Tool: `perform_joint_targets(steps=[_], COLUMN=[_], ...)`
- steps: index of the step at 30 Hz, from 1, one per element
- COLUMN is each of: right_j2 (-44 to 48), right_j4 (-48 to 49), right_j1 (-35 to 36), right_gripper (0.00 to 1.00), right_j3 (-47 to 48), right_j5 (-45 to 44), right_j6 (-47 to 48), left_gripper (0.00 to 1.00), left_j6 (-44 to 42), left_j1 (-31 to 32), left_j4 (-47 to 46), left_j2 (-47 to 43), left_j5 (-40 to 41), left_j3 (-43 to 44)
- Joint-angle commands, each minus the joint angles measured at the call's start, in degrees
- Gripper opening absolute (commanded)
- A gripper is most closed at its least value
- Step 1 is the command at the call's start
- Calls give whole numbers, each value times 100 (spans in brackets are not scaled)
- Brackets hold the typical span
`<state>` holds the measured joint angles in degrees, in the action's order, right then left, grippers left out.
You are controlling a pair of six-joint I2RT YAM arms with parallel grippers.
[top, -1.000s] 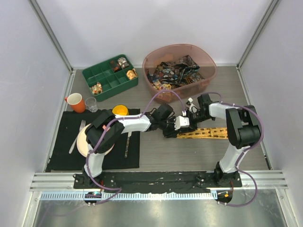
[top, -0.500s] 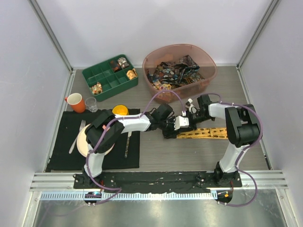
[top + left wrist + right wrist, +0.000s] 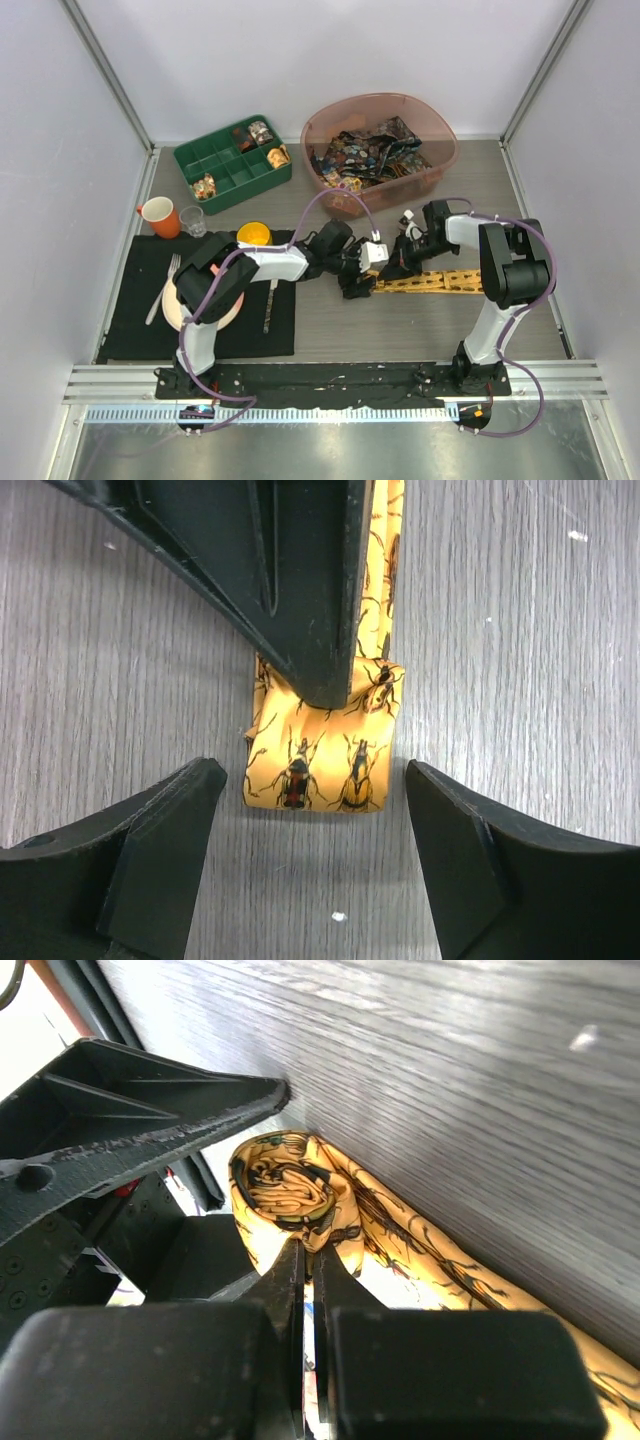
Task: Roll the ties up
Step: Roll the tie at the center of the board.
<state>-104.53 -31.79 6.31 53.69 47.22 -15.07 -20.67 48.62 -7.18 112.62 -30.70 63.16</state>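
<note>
A yellow-orange tie (image 3: 435, 282) printed with beetles lies flat on the table, its left end wound into a small roll (image 3: 340, 765). My right gripper (image 3: 307, 1248) is shut, its tips pinched on the edge of that roll (image 3: 290, 1185). In the left wrist view its dark fingers (image 3: 300, 600) come down on the roll from above. My left gripper (image 3: 315, 780) is open, one finger on each side of the roll and neither touching it. In the top view both grippers, the left gripper (image 3: 358, 278) and the right gripper (image 3: 392, 270), meet at the tie's left end. The dark printed ties (image 3: 365, 152) lie heaped in a pink tub.
The pink tub (image 3: 440, 130) stands at the back right and a green compartment tray (image 3: 232, 163) at the back left. An orange mug (image 3: 158, 215), a glass (image 3: 193, 221), a yellow bowl (image 3: 254, 233) and a plate (image 3: 172, 300) with cutlery sit on or by a black mat (image 3: 130, 335).
My left gripper has opened and let go of the roll, drawing slightly back to the left. My right gripper has shut on the rolled end.
</note>
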Motion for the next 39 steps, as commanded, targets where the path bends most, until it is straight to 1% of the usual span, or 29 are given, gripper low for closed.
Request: perform_joint_targets(steps=[1, 5, 8, 14, 18, 24, 27, 28, 30, 31, 33, 34, 36, 37, 39], right_j2=[-322, -340, -349, -489, -586, -726, -849, -876, -937, -964, -1008, -1017, -1060, -1069, -1061], right_j4=[-222, -415, -565, -749, -600, -126, 102, 199, 305, 375, 419, 480, 533, 586, 613], right_j1=[2, 55, 46, 116, 257, 547, 661, 688, 732, 749, 776, 784, 811, 820, 855], right_gripper=[1, 1, 1, 1, 1, 1, 1, 1, 1, 1, 1, 1, 1, 1, 1], right_j3=[-78, -17, 18, 273, 352, 405, 484, 510, 572, 590, 616, 625, 651, 660, 713], right_j5=[-2138, -2410, -2664, -2894, -2842, -2604, -2472, -2446, -2376, -2358, -2288, -2253, -2156, -2130, -2060], right_j6=[523, 601, 602, 602, 497, 356, 321, 321, 329, 329, 347, 347, 373, 373, 400], left_gripper=[80, 80, 79, 79, 79, 78, 74, 70, 65, 60, 57, 53, 50, 45, 40], left_j6=[379, 651, 722, 827, 836, 695, 687, 695, 652, 608, 450, 397, 239, 195, 2], left_j1=[-63, -63, -63, -46, -37, -37, -37, -37, -37, -37, -37, -28, -2, 16, 68], left_j4=[-607, -1143, -1320, -1488, -1488, -1330, -1260, -1242, -1146, -1093, -1005, -970, -752, -654, -452], left_j2=[102, 216, 322, 498, 560, 445, 445, 445, 419, 401, 331, 305, 226, 208, 156], left_j5=[-94, -252, -358, -577, -639, -753, -701, -666, -587, -473, -332, -175, 72, 325, 564], left_j3=[-268, -278, -216, -14, 74, -58, -75, -84, -145, -172, -295, -339, -436, -453, -445])
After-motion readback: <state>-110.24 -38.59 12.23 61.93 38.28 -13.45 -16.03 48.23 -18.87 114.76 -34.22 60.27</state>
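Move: The tie's small roll sits just beyond the left hand's wide-open fingers, about 2 cm to that hand's right and 1 cm lower. The tie's flat run has its middle some 14 cm to the right, 2 cm lower; the knife lies about 25 cm to the left and the pink bin roughly 28 cm ahead. From the right hand, its shut fingertips already at the roll, the roll's middle is about 1 cm left and 1 cm down. Rightward first for both: the left hand slides some 3 cm over the roll with open fingers, levelling about 10 degrees, then narrows them onto the roll's side edges and eases 1.5 cm back left. The right hand, fingers kept shut, goes right and down onto the tie just behind the roll, tipping steeper, then pushes back left about 3.5 cm against the roll. ##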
